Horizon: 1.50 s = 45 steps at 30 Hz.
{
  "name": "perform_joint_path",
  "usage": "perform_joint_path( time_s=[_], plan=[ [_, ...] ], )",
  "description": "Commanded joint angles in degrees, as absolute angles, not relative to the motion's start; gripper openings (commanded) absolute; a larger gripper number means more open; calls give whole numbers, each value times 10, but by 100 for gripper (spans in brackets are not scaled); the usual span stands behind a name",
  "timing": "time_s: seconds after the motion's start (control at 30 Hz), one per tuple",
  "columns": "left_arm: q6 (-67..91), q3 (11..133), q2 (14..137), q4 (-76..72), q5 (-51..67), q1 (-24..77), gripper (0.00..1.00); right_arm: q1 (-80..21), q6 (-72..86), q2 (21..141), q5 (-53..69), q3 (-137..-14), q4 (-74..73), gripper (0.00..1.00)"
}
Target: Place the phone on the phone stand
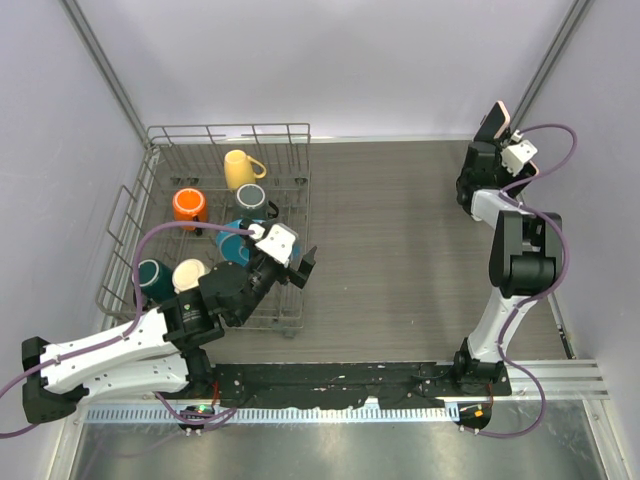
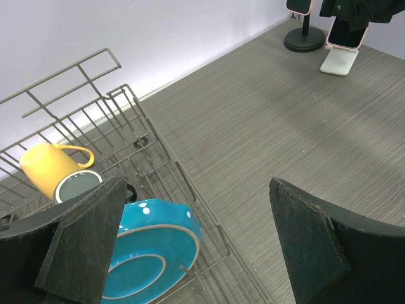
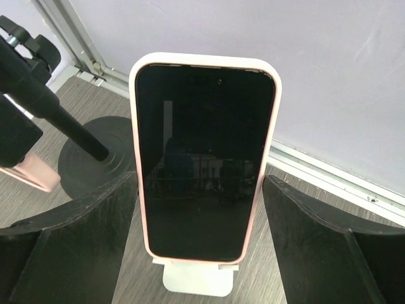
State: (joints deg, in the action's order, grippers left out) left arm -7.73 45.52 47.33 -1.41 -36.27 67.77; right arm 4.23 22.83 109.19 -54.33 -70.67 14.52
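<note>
A phone [image 3: 202,158] in a pink case, screen dark, stands upright on a small white stand [image 3: 196,278]. My right gripper [image 3: 199,240] holds the phone, one finger on each side of it. The black phone stand [image 3: 95,158], with a round disc base and a post, is just left of it. Another pink-cased phone [image 2: 297,6] sits in its holder. The left wrist view shows both stands at its top right, the black one [image 2: 304,41] and the white one [image 2: 338,63]. My left gripper [image 2: 196,190] is open and empty over the rack's edge.
A wire dish rack [image 1: 300,135] at the left holds a yellow mug [image 1: 240,168], an orange mug [image 1: 188,205], a blue bowl [image 2: 149,247] and other cups. The back wall and right wall stand close behind the two stands.
</note>
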Motion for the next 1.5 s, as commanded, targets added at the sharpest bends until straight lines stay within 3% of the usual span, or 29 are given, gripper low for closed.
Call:
perform_joint_path(
  time_s=[0.0,0.43,0.63,0.73,0.77,0.9,0.97,1.0,1.07,1.13,1.47],
  plan=[
    [-70,468,465,-26,-360,679,99,49,225,1034,-519,-689,172,85],
    [-69,468,468,-26,-360,679,99,62,202,958,-539,-688,118,85],
    [-69,469,467,-25,-358,679,99,23,142,891,-438,-714,4,86],
    [-70,469,471,-25,-360,679,99,23,157,868,-159,-736,-111,86],
    [-73,469,472,-25,-361,679,99,19,158,861,5,-743,-145,86],
    [-72,469,473,-25,-363,679,99,7,203,785,205,-717,-173,86],
    [-72,469,472,-25,-361,679,99,-19,199,753,158,-726,-248,86],
    [-68,471,473,-24,-360,679,99,-55,178,727,14,-740,-290,86],
    [-62,476,479,-17,-356,679,99,-105,172,696,-162,-772,-383,86],
    [-43,489,483,-3,-347,679,99,-148,191,637,-225,-774,-408,86],
    [117,728,503,186,-237,679,100,-151,304,387,-20,-806,-401,86]
  ],
)
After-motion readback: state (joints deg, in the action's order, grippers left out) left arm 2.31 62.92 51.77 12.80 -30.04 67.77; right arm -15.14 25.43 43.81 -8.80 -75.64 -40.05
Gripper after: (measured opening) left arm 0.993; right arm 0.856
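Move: The phone leaning on the white phone stand stands between my right hand's open fingers, its middle about 1 cm ahead, 1 cm to the right and 1 cm up. The white stand is straight below, some 6 cm down. The black stand with the other phone is roughly 9 cm ahead, 3 cm left and 3 cm lower. From my left hand the phone lies about 29 cm ahead, 52 cm right and 17 cm down. I leave the phone on its stand: with its fingers kept at the same wide gap, my right hand slips off the phone's side edges, going up and slightly back about 6 cm. Then it swings left over the table, turning some 60 degrees counter-clockwise, and speeds back and up, away from both stands. Late on, my left hand, still open, starts rising, about 6 cm. ##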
